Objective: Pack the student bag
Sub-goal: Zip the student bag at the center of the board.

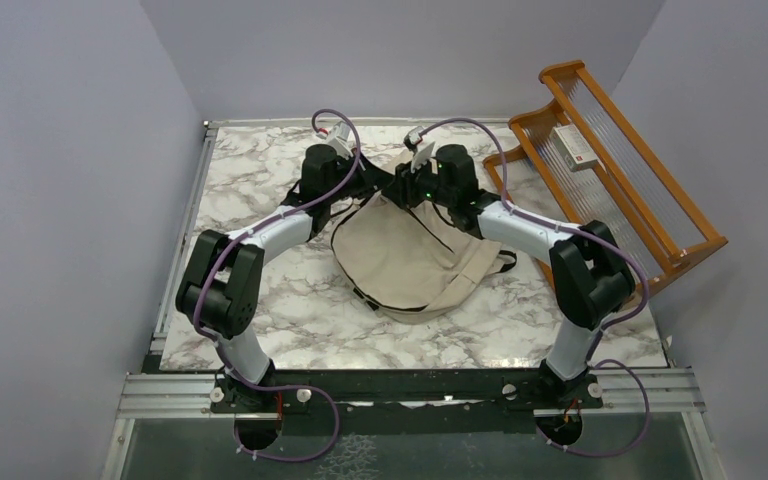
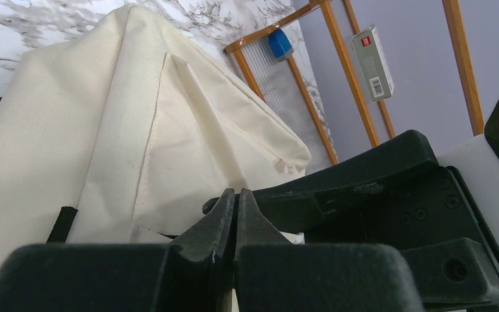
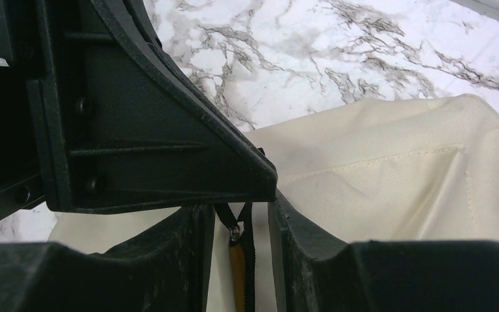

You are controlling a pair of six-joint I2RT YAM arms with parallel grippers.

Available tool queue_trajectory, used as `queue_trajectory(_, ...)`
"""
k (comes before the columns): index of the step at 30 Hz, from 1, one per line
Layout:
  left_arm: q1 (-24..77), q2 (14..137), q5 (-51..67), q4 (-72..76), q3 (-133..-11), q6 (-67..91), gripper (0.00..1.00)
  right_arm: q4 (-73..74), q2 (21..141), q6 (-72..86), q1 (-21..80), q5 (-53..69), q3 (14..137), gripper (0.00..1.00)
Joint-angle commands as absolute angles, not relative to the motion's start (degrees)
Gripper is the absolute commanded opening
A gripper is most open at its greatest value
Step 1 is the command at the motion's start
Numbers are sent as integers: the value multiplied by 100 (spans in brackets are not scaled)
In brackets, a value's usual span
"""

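The student bag (image 1: 410,255), a cream fabric backpack with black straps, lies in the middle of the marble table, and both grippers meet at its far end. My left gripper (image 2: 237,195) is shut. In the right wrist view its black tip (image 3: 260,175) sits over the taut black pull cord (image 3: 224,218) that rises from the zipper slider (image 3: 234,234), so it appears shut on that cord. My right gripper (image 3: 239,207) is open, one finger on each side of the black zipper (image 3: 248,273), touching neither. A yellow-brown strip shows beside the zipper teeth.
A wooden rack (image 1: 620,170) leans at the table's right edge and holds a white box with a red label (image 1: 573,148) and a small blue object (image 2: 278,44). Grey walls close in the table on the left, back and right.
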State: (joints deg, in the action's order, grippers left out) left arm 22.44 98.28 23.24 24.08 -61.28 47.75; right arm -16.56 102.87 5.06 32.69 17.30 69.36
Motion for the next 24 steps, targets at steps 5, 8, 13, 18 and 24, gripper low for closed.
queue_trajectory(5,2329,9683,2650,2516,-6236,4778,0,-2360,10457,866,3243,1703,7179,11)
queue_trajectory(8,2292,9654,2647,2459,-6234,4653,16,-2673,10336,916,3243,1709,6917,2)
queue_trajectory(13,2046,9223,2480,2290,-5856,4101,63,-2844,10037,993,3243,1579,6498,0)
queue_trajectory(18,1634,8404,2461,2232,-5161,3123,70,-2866,9748,1072,3228,1948,6263,1)
queue_trajectory(24,1600,7544,2503,2188,-4459,1623,70,-2734,9447,939,3209,3005,6192,0)
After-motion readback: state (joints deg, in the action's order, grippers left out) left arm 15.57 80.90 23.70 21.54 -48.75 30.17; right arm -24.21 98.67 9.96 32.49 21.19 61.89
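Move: The zip's black pull sits right at the left hand's shut fingertips and about 1 cm left of the right hand's point, between its half-open fingers. The bag's middle is roughly 11 cm back, 1 cm right and 10 cm below the right hand. The front pocket's dark zip lies some 7 cm back, 7 cm right and 6 cm below the right hand; the left-edge strap is about 6 cm left, 2 cm back and 5 cm below the left hand. Close the right fingers on the zip pull before the left gripper lets go. Then open the left fingers wide and back that hand off about 8 cm left, with a little back and up, tilting the fingers upward some 15 degrees. Keep the right pinch and draw that hand about 2.5 cm back, dipping slightly and then rising. ##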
